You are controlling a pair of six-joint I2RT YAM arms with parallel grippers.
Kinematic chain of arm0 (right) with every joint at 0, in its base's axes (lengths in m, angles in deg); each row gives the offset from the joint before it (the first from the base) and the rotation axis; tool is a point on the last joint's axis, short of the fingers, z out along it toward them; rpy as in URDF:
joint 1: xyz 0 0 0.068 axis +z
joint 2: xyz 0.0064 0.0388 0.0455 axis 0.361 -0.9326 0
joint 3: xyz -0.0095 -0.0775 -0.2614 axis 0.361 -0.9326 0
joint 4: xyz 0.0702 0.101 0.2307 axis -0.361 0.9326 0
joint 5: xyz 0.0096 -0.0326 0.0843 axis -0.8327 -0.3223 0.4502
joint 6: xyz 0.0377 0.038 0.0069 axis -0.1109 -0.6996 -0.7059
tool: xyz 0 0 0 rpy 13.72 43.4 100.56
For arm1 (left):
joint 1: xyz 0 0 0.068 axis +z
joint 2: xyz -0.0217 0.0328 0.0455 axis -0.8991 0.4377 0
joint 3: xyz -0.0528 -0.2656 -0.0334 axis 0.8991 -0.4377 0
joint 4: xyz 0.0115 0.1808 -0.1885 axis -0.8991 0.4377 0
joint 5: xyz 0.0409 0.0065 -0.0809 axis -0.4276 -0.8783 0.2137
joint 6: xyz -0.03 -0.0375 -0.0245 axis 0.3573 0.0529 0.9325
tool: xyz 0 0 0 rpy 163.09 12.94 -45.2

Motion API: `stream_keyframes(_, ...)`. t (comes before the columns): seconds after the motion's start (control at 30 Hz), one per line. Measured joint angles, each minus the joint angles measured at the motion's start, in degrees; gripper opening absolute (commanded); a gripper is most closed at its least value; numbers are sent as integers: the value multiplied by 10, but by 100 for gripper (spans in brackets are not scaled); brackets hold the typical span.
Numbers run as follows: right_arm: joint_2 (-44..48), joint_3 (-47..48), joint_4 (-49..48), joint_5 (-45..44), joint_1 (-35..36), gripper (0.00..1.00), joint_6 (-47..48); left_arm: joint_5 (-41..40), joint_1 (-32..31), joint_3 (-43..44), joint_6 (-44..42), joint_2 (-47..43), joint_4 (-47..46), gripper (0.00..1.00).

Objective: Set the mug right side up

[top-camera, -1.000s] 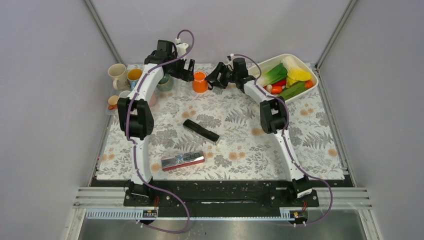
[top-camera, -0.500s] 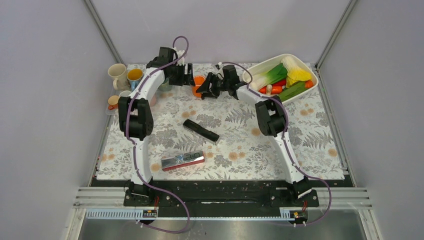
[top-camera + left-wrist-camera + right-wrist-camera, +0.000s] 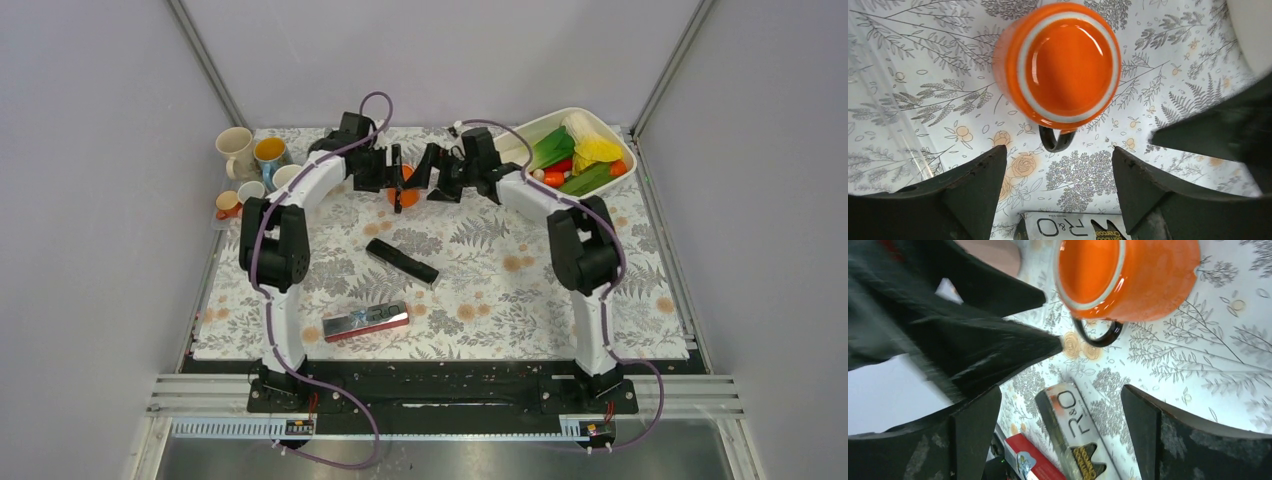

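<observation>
The orange mug [image 3: 400, 195] sits at the back middle of the table between my two grippers. In the left wrist view the mug [image 3: 1068, 62] shows a shallow, white-ringed flat end to the camera, which looks like its bottom facing up. Its dark handle [image 3: 1055, 142] points toward my left gripper [image 3: 1059, 148], which is open just short of the handle with nothing between its fingers. My right gripper [image 3: 1060, 389] is open wide, and the mug [image 3: 1148, 275] lies beyond its fingertips. Both the left gripper [image 3: 392, 172] and the right gripper [image 3: 432, 180] crowd the mug from either side.
A black R&O box [image 3: 401, 261] lies mid-table, just nearer than the mug. A red and silver box [image 3: 365, 322] lies near the front. A white bowl [image 3: 540, 120] of vegetables stands at the back right. Several mugs [image 3: 236, 150] stand at the back left.
Both grippers have shifted toward the table's middle and drawn close together around the mug. The mug now sits slightly nearer the front. The right elbow has swung out to the right.
</observation>
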Motion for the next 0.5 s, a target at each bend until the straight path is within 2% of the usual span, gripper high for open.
stream_keyframes(0.17, 130, -92, 21, -64, -19, 100, 42, -55, -37, 4, -19, 7, 3, 68)
stream_keyframes(0.27, 200, -161, 32, -99, -37, 99, 69, -82, -51, 23, -31, 33, 16, 56)
stream_keyframes(0.43, 259, -240, 53, -136, -61, 100, 95, -107, -55, 64, -49, 88, 47, 43)
stream_keyframes(0.5, 269, -258, 61, -144, -63, 99, 100, -115, -55, 68, -55, 99, 56, 29)
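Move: The upside-down orange mug's middle lies about 4 cm ahead of the left hand, 3 cm right and 7 cm below; its black handle points back, almost under the fingers. From that hand the black box is some 12 cm back, 3 cm right and 9 cm down, and the green mug 10 cm ahead, 15 cm left and 7 cm below. From the right hand the orange mug is roughly 3 cm ahead, 5 cm left and 8 cm below. Left hand sinks some 6 cm to the handle, fingers closing partway; right hand withdraws about 13 cm rightward. ##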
